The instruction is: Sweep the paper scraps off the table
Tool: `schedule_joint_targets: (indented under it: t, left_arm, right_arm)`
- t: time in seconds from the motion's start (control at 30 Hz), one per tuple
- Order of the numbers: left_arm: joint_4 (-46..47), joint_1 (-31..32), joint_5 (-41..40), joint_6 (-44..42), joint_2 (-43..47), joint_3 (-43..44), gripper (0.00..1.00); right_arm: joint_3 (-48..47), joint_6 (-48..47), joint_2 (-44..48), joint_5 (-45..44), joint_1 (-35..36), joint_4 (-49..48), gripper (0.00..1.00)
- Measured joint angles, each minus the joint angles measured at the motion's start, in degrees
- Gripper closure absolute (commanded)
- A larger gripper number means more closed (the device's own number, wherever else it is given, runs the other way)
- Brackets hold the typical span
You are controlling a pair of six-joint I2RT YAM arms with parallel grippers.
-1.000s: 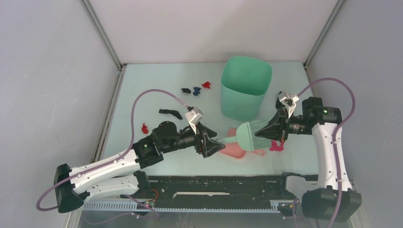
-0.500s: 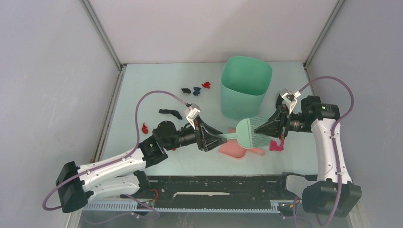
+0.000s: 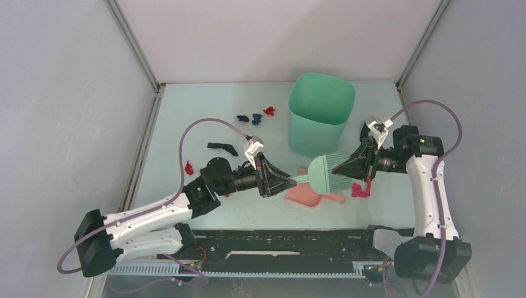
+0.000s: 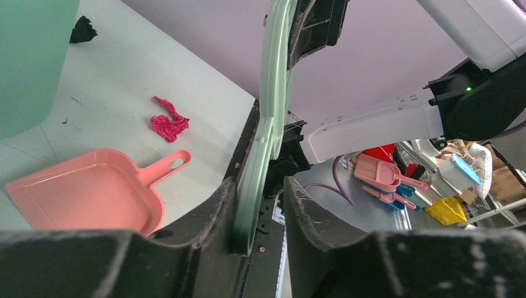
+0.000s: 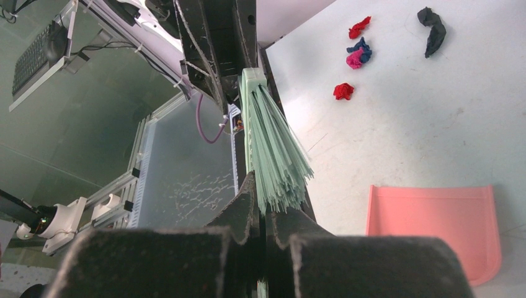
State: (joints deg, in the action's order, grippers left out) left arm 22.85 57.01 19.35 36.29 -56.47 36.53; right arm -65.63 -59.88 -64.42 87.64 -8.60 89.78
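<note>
A green hand brush (image 3: 322, 172) hangs in the air between both arms, above the pink dustpan (image 3: 307, 195). My right gripper (image 3: 347, 169) is shut on its bristles (image 5: 273, 149). My left gripper (image 3: 286, 180) straddles the brush handle (image 4: 267, 124): one finger touches it and a gap remains at the other, so it is open. Paper scraps lie on the table (image 3: 186, 118): a magenta one (image 3: 360, 190) by the dustpan handle, a red one (image 3: 189, 166), a black one (image 3: 222, 147), and a small cluster (image 3: 255, 117).
A tall mint-green bin (image 3: 319, 115) stands at the back, just behind the brush. A black scrap (image 3: 365, 130) lies to its right. Metal rails edge the table, and the arms' base rail runs along the near edge.
My left arm has reached right to the brush handle and its jaws have narrowed around it. The right gripper has held the bristles throughout and has lifted the brush slightly.
</note>
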Motion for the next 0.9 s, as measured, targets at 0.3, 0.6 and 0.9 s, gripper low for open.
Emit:
schedule_joint_targets:
  t: [0.3, 0.6, 0.9]
  left_arm:
    - [0.85, -0.02, 2.23, 0.35, -1.84, 0.68, 0.92]
    - [-8.70, -0.09, 1.66, -2.19, -1.77, 5.95, 1.00]
    - [-46.51, -0.11, -8.81, -7.69, -4.52, 27.54, 1.00]
  right_arm:
    - [0.90, -0.11, 0.00, -0.07, -0.42, -0.13, 0.99]
    - [1.20, -3.23, -0.17, -2.71, -0.48, -0.20, 0.44]
    - [8.81, -11.10, 9.66, -22.38, -0.76, -2.80, 0.18]
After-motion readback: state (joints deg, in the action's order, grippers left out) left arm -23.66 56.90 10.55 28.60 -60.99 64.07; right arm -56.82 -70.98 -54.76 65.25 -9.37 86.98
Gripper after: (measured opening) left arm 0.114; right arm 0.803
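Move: The brush handle lies between the left hand's half-open fingers, its middle about 2 cm to the right and level with them. For the right hand, still pinching the bristles, the dustpan handle is some 28 cm below, 1 cm ahead and 4 cm right. On the table, the dustpan tray lies 9 cm left of that handle and 2 cm farther out, the pink scrap 8 cm right of it and 2 cm farther out. Almost in place, the left fingers close on the brush handle; only then do the right fingers open wide, release the bristles and drop away about 9 cm, also 3 cm right and slightly back, towards the dustpan handle, tips tilting down some 25 degrees. The left hand carries the brush about 3 cm left and forward and slightly up, its fingertips tipping down. ##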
